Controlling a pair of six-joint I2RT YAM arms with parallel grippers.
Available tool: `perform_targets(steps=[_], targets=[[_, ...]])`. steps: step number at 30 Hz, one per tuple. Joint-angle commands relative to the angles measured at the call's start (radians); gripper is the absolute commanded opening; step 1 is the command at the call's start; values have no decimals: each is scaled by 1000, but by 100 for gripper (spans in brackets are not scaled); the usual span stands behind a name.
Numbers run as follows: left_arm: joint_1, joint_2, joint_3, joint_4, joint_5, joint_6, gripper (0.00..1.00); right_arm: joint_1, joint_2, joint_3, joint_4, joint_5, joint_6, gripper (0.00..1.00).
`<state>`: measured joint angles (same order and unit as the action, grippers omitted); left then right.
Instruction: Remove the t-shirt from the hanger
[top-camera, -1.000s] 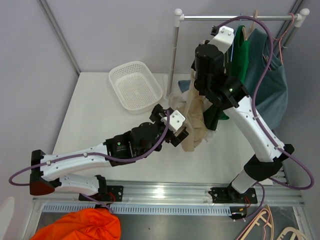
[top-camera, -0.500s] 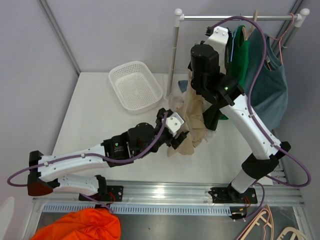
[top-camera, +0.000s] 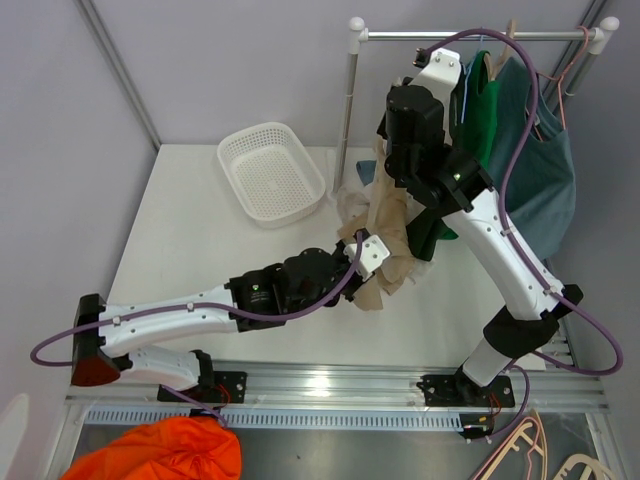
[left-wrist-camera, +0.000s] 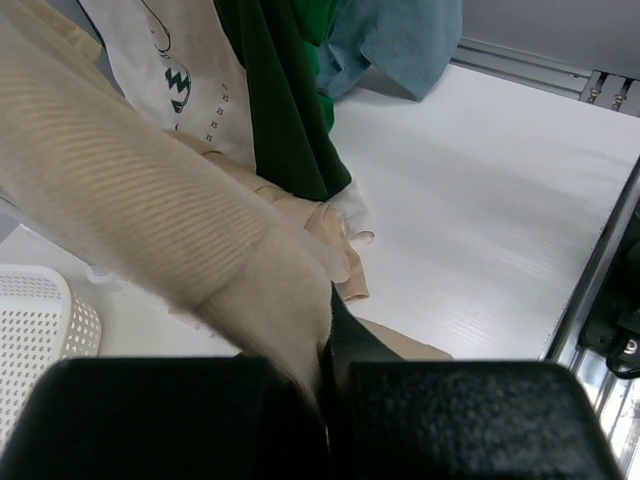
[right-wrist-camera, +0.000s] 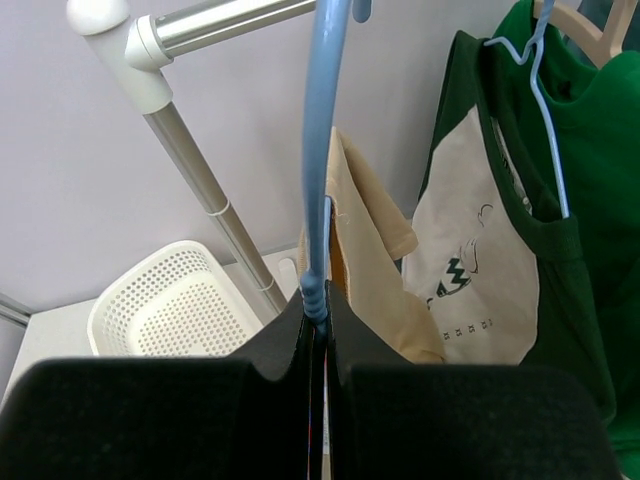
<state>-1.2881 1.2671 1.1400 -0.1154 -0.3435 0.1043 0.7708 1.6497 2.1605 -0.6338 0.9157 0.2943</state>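
Observation:
The beige t-shirt (top-camera: 392, 240) hangs from a blue hanger (right-wrist-camera: 322, 150) and drapes down to the table. My right gripper (right-wrist-camera: 318, 318) is shut on the hanger's blue bar, high up by the rail, with the beige shirt (right-wrist-camera: 375, 255) just behind it. My left gripper (left-wrist-camera: 328, 345) is shut on a fold of the beige t-shirt (left-wrist-camera: 150, 230) low down near the table; in the top view it sits at the shirt's lower edge (top-camera: 365, 272). The shirt is stretched between the two grippers.
A white basket (top-camera: 270, 170) stands at the back left. A clothes rail (top-camera: 470, 35) holds a green shirt with a cream print (top-camera: 482, 110) and a teal garment (top-camera: 545, 170). An orange cloth (top-camera: 160, 455) and spare hangers (top-camera: 530, 455) lie below the table's front edge.
My left gripper has moved right and towards the front edge, pulling the beige shirt's lower part with it. My right gripper stays high with the hanger, barely moved.

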Motion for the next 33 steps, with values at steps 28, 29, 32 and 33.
perform_targets(steps=[28, 29, 32, 33], targets=[[-138, -61, -260, 123, -30, -429, 1, -185, 58, 208, -185, -343, 72, 0], [-95, -60, -234, 123, 0, -437, 1, -174, 45, 205, -220, -360, 80, 0], [36, -71, -162, 79, 34, -453, 1, -140, -4, 185, -357, -418, 97, 0], [83, -69, -143, 60, 29, -456, 1, -139, -28, 174, -387, -448, 94, 0]])
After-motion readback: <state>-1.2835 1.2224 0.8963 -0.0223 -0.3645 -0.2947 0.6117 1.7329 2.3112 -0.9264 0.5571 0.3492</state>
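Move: The left gripper already pinches the beige t-shirt's hem. The blue hanger, pinched at its neck by the right gripper, has its body roughly 20 cm ahead of the left hand, 3 cm to the right and 11 cm higher; the white basket sits some 27 cm ahead, 22 cm left and 25 cm below. From the right hand the hanger's body hangs about 9 cm below; the rail post stands 9 cm left and 10 cm ahead, the dark green shirt 11 cm right and 4 cm ahead. Keep the hem pinched in the left gripper and tug it off the hanger: lift it about 5 cm while drifting left, sweep it back some 11 cm and down, then swing forward again, tipping the fingers down. Hold the hanger's neck in the right gripper, push it forward and right, then ease it back, left and down, tipping and turning counter-clockwise. ##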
